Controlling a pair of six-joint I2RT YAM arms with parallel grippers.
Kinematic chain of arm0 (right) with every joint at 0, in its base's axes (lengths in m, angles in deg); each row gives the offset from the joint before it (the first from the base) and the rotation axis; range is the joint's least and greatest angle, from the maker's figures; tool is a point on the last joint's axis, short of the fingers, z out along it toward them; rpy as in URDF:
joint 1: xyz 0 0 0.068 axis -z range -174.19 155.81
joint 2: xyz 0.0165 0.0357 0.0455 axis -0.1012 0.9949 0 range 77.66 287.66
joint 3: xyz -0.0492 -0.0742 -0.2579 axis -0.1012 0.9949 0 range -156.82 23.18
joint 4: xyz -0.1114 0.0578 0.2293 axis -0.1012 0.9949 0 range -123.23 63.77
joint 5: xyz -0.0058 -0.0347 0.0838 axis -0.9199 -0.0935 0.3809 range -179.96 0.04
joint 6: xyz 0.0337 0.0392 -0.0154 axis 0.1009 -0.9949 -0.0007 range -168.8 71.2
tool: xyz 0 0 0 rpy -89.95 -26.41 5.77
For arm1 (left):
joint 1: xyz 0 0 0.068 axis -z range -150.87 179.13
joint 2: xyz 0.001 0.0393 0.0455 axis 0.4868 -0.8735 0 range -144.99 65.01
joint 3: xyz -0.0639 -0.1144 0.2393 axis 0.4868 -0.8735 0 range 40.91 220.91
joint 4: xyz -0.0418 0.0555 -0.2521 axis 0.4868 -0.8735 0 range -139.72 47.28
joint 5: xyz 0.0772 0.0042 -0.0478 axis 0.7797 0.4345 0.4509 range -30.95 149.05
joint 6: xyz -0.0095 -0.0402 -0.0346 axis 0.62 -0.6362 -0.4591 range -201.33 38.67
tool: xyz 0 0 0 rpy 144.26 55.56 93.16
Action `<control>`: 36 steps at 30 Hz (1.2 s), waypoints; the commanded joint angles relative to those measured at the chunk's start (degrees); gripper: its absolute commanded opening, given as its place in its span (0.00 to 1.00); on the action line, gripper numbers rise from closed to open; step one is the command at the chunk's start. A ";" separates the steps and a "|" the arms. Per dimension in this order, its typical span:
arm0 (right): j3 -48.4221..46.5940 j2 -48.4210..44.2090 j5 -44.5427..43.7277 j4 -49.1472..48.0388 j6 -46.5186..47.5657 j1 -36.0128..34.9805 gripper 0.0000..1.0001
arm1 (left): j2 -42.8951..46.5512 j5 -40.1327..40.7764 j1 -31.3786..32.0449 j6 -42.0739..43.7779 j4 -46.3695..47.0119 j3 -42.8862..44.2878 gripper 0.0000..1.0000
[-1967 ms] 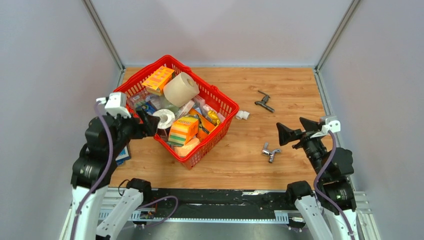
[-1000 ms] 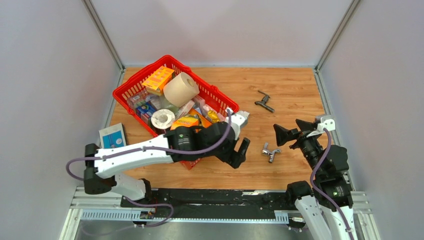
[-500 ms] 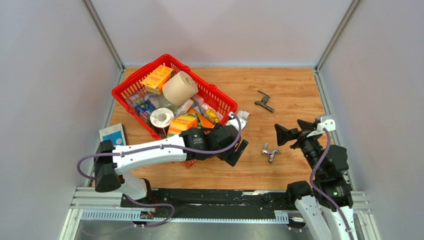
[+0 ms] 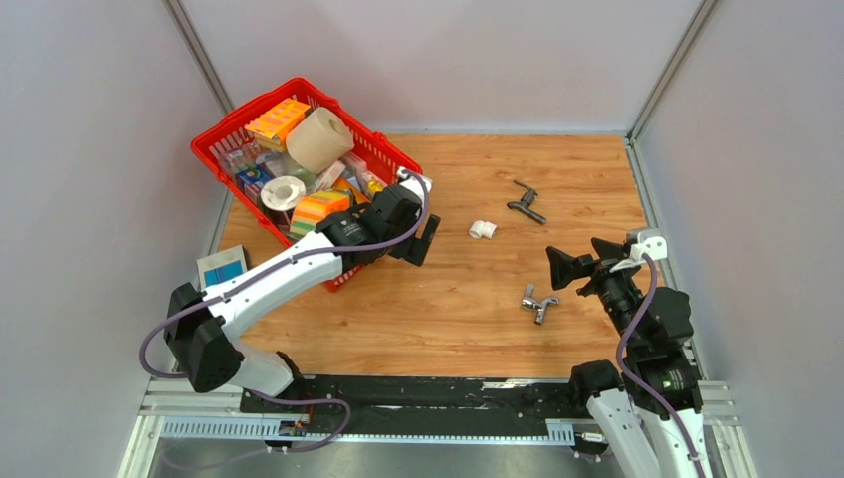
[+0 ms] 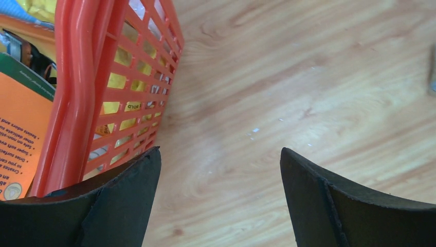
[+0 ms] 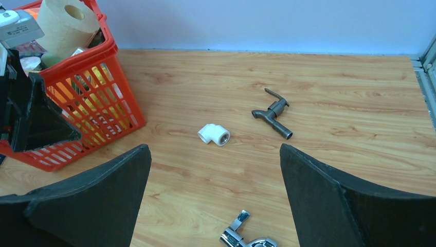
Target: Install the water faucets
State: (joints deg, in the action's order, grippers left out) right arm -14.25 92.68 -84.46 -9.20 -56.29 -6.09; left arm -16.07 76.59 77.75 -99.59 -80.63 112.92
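The shiny silver water faucet [image 4: 538, 303] lies on the wood near the front right, just ahead of my right gripper [image 4: 577, 257], which is open and empty. In the right wrist view it sits low between the fingers [image 6: 247, 237]. The dark grey water faucet [image 4: 527, 202] [image 6: 272, 113] lies further back. My left gripper [image 4: 418, 239] [image 5: 220, 152] is open over bare wood. Its left finger [image 5: 123, 190] is against the outside of the red basket [image 5: 103, 103].
The red basket [image 4: 231, 189] [image 6: 92, 98], full of groceries and a paper roll, stands at the back left. A white pipe fitting [image 4: 482, 229] [image 6: 214, 134] lies between the basket and the dark faucet. A blue-white box [image 4: 221, 267] lies at the left edge.
The left arm has swung from beside the silver faucet to the back left. The basket has slid with it toward the far left corner, which uncovered the white fitting. The right arm is starting to move.
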 commanded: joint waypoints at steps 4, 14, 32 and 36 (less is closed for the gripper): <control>-0.98 7.28 0.13 -0.21 -2.44 -0.14 1.00 | -2.06 2.15 -7.48 6.74 3.98 2.69 0.93; -3.79 27.31 -4.01 -0.83 -11.40 -0.14 1.00 | -3.13 -2.86 -9.86 7.45 3.28 9.81 0.93; -9.14 63.78 13.74 -26.67 -0.52 -0.23 0.86 | 13.65 -22.55 -12.32 6.75 4.24 6.49 0.93; -13.89 72.67 17.52 -26.93 1.59 -0.14 0.76 | 18.66 -21.94 -12.32 7.19 11.44 -1.94 0.93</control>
State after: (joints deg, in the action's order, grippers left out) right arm -22.71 160.31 -73.16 -30.99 -58.25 -6.09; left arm -0.75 56.41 65.45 -93.73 -76.37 116.53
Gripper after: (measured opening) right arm 0.790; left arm 0.932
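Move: The white elbow pipe lies about 20 cm ahead of the right hand, 9 cm to its left and 27 cm below. The dark faucet is some 26 cm ahead and 1 cm left, the chrome faucet about 4 cm ahead and level sideways, both equally low. Next to the left hand is the red basket, its middle about 17 cm ahead, 16 cm left and 9 cm below; from that hand the elbow pipe lies 14 cm ahead, 10 cm right, 17 cm below. With its left finger still against the basket's side, the left hand pushes on forward about 5 cm, slightly left at first, then rises some 13 cm clear, drawing back. Meanwhile the right hand swoops about 19 cm down, 15 cm forward and 7 cm left towards the white elbow pipe, tipping its fingers down nearly 40 degrees and starting to narrow them. ##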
